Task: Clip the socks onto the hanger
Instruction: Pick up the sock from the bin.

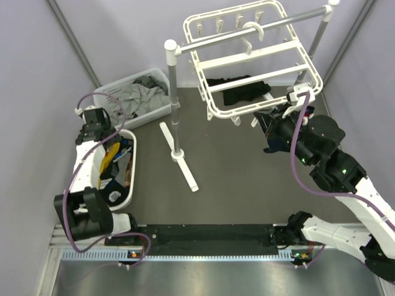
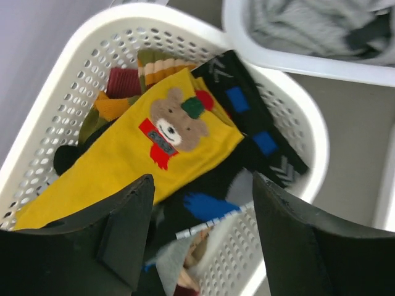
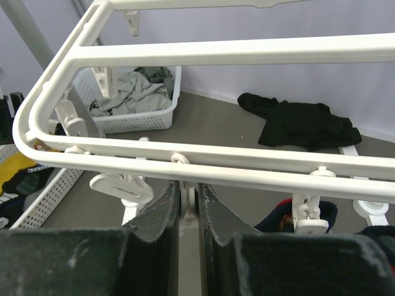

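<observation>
Several socks (image 1: 114, 161) lie in a white perforated basket (image 1: 137, 161). Uppermost are a yellow sock with a bear (image 2: 123, 154) and a black-navy sock with blue squares (image 2: 262, 132). My left gripper (image 2: 200, 209) hovers open just above them, its fingers apart with nothing between. The large white hanger (image 1: 247, 58) hangs from the grey pole rack. My right gripper (image 3: 189, 200) sits under the hanger's near bar (image 3: 247, 166), shut on a small white clip (image 3: 191, 196). A dark blue and red sock (image 3: 278, 221) hangs by the neighbouring clip (image 3: 307, 209).
A second white basket (image 1: 162, 110) behind holds pale grey cloths (image 1: 139, 95). A plain black garment (image 1: 244, 89) lies on the floor under the hanger. The grey pole rack (image 1: 174, 105) stands mid-table on white feet (image 1: 184, 166).
</observation>
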You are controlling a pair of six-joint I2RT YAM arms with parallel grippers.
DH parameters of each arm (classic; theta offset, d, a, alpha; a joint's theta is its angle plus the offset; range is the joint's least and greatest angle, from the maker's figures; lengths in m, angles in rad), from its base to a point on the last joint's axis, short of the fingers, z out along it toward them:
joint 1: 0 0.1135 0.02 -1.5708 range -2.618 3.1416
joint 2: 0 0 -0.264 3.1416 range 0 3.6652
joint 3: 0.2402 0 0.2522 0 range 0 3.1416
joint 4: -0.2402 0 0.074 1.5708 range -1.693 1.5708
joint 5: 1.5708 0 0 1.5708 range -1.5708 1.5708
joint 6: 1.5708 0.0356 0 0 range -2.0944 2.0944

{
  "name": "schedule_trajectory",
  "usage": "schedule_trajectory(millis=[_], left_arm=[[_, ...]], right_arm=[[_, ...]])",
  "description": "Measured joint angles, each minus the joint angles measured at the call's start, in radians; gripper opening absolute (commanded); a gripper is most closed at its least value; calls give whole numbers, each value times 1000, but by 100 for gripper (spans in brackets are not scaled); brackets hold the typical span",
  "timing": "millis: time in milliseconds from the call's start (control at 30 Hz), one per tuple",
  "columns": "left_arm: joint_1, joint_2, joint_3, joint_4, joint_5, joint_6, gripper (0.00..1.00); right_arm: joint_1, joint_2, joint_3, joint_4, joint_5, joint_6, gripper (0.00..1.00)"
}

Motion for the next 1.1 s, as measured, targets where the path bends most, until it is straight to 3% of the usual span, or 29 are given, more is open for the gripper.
schedule_trajectory(millis=[433,533,667,800,1100], left_arm=[[75,243,-68,116,13,60,46],[76,280,-61,124,16,64,35],[76,304,-48,123,25,71,12],[76,301,-40,110,28,71,1],[77,186,11,31,50,68,0]], right_arm=[[0,-2,-28,18,-4,-15,0],[0,-2,-32,21,-5,-16,0],[0,-2,-32,26,-4,-16,0],[0,-2,-32,27,-5,-16,0],[0,-2,-32,27,-6,-18,0]])
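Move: The yellow bear sock, on top of the pile in the white basket, has its middle about 12 cm below the open left hand, 2 cm back and 6 cm left. The black sock with blue squares lies 6 cm ahead and 1 cm right of that hand, the striped socks 7 cm ahead and 8 cm left, the navy sock 4 cm back and 2 cm right, all similarly low. For the right hand, the yellow sock is roughly 60 cm left, 5 cm ahead and 35 cm lower. The yellow sock is pinched by its edge, just beside the bear: the left hand sinks about 10 cm into the basket, easing some 3 cm left as its fingers tip 15 degrees further down and narrow, shuts them on the fabric at the bottom, then draws straight up 5 cm, keeping the pinch and starting to tip back. ##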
